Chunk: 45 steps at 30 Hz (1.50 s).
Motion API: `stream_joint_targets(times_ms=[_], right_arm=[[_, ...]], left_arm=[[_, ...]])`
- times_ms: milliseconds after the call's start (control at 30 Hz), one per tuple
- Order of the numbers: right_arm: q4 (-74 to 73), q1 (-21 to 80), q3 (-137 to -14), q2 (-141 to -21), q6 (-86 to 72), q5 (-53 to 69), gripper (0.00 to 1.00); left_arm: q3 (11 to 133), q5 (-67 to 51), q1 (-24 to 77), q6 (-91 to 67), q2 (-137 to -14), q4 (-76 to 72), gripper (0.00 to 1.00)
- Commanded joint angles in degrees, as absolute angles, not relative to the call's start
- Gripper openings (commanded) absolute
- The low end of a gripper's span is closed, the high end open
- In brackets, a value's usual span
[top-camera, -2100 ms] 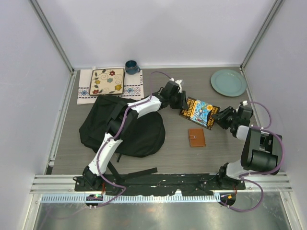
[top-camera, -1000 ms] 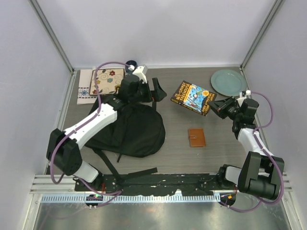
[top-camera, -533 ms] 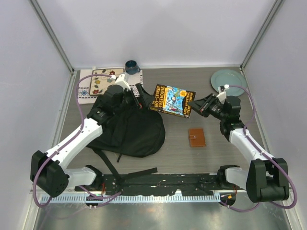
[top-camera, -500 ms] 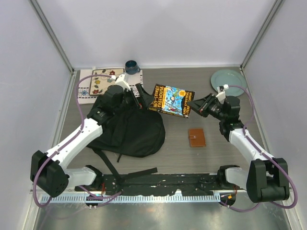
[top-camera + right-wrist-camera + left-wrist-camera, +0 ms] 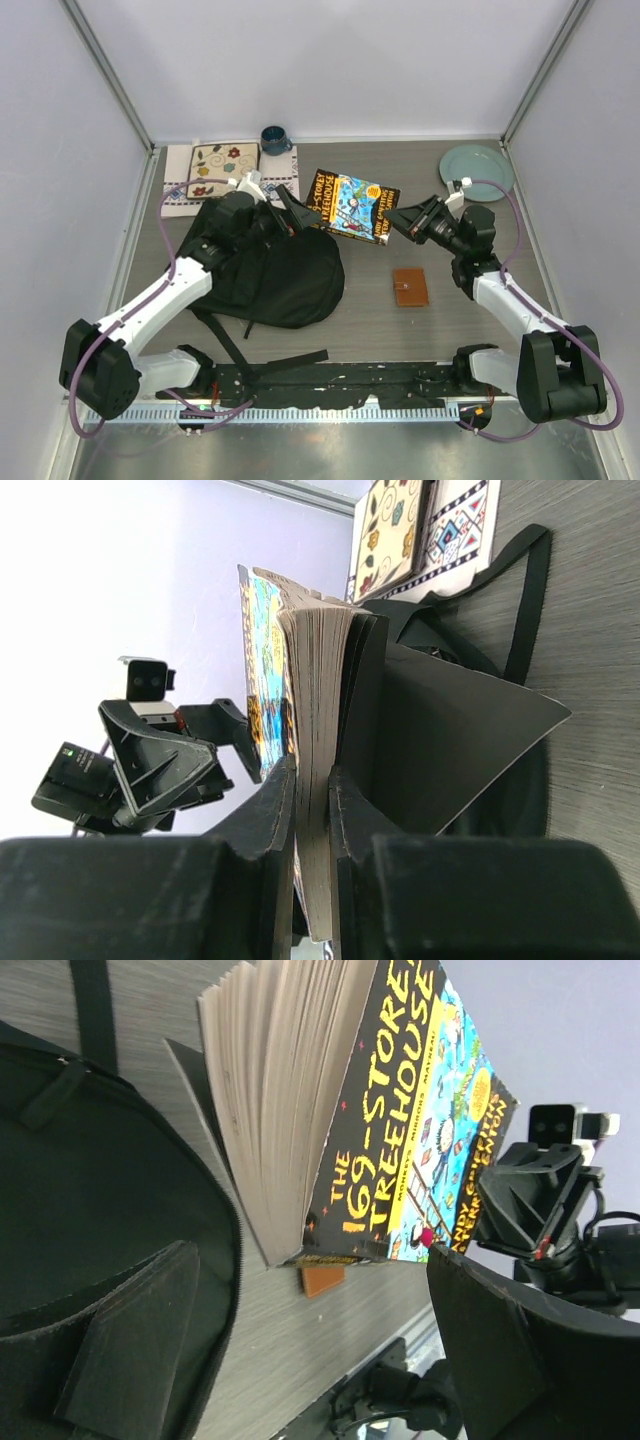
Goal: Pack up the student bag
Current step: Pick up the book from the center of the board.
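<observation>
The student bag (image 5: 262, 272) is a large black backpack lying flat at the left of the table, also seen in the left wrist view (image 5: 100, 1210) and the right wrist view (image 5: 450, 710). A colourful paperback book (image 5: 352, 204) hangs in the air just right of the bag's top edge, and my right gripper (image 5: 396, 222) is shut on its right edge. The right wrist view shows the page block (image 5: 315, 730) pinched between both fingers. My left gripper (image 5: 290, 212) stands open over the bag's upper right corner, facing the book (image 5: 400, 1110) without touching it.
A small brown wallet (image 5: 409, 287) lies on the table right of the bag. A green plate (image 5: 476, 171) sits at the back right. A dark mug (image 5: 273, 139) and a flowered tile on a patterned mat (image 5: 222, 170) are at the back left. Loose bag straps (image 5: 285, 358) trail toward the near edge.
My right gripper has lifted the book off the table and carried it left toward the bag. My left arm has swung away from the book and settled over the bag's upper right corner, now wide open.
</observation>
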State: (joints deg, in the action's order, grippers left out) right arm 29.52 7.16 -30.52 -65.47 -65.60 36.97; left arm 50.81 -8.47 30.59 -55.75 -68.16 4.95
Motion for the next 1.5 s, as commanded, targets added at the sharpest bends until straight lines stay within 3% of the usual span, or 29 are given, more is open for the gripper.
stream_joint_targets(times_ms=[0,333,433,667,767,833,867,967,1033,1267,1467], right_arm=[[38.8,8.9,-31.5,-65.5,-68.5,38.1,0.01],[42.0,10.5,-29.0,-65.3,-72.5,44.0,0.01],[41.9,10.5,-28.0,-65.4,-72.3,46.7,0.01],[39.1,10.5,-27.4,-66.3,-69.9,47.8,0.00],[39.0,10.5,-27.9,-67.2,-69.4,46.9,0.01],[37.6,10.6,-28.1,-67.4,-68.6,45.7,0.09],[36.9,10.6,-28.2,-67.3,-68.0,44.8,0.27],[28.8,10.6,-29.6,-66.7,-62.2,41.8,0.61],[19.9,10.6,-31.5,-65.1,-56.5,38.5,0.72],[15.4,11.0,-32.9,-64.5,-52.2,41.7,0.75],[31.2,11.9,-28.2,-68.2,-61.9,47.4,0.78]], left_arm=[[49.7,-13.3,30.1,-61.7,-69.0,-5.0,1.00],[47.0,-14.2,29.5,-66.2,-72.0,-16.0,1.00],[47.0,-13.6,29.4,-65.0,-71.7,-16.3,0.90],[47.0,-14.2,29.1,-62.1,-70.2,-17.2,0.47],[47.3,-16.0,29.1,-60.7,-70.2,-17.3,0.15],[47.4,-16.2,29.1,-59.7,-69.9,-16.1,0.02],[47.2,-16.2,29.1,-59.2,-69.6,-15.7,0.00],[46.8,-15.4,29.1,-56.8,-67.7,-14.6,0.00],[46.8,-13.5,29.1,-55.4,-65.5,-12.1,0.00],[46.8,-10.5,29.0,-52.3,-61.2,-9.8,0.00],[47.3,-14.2,29.1,-53.2,-62.3,-12.4,0.00]])
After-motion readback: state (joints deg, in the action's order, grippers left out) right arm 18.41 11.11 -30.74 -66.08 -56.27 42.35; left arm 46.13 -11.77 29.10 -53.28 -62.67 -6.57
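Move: Ahead and to the right of the open left gripper hangs the book, its middle about 9 cm right, 2 cm farther out and roughly level. The right hand still grips its right edge, the book's middle lying some 7 cm to that hand's left and 2 cm ahead. The backpack lies about 11 cm left, 8 cm back and 18 cm below the left hand; the brown wallet sits roughly 4 cm right, 14 cm back and 20 cm below the right hand. Reaching about 2 cm right and slightly forward with a small roll, the left hand closes on the book's left edge as the right brings the book some 3 cm back and 2.5 cm left. The right fingers then open, letting go while that hand sinks to about 4 cm below its start; the left keeps its pinch, rising some 3 cm, drawing back left and tipping its fingers up. ##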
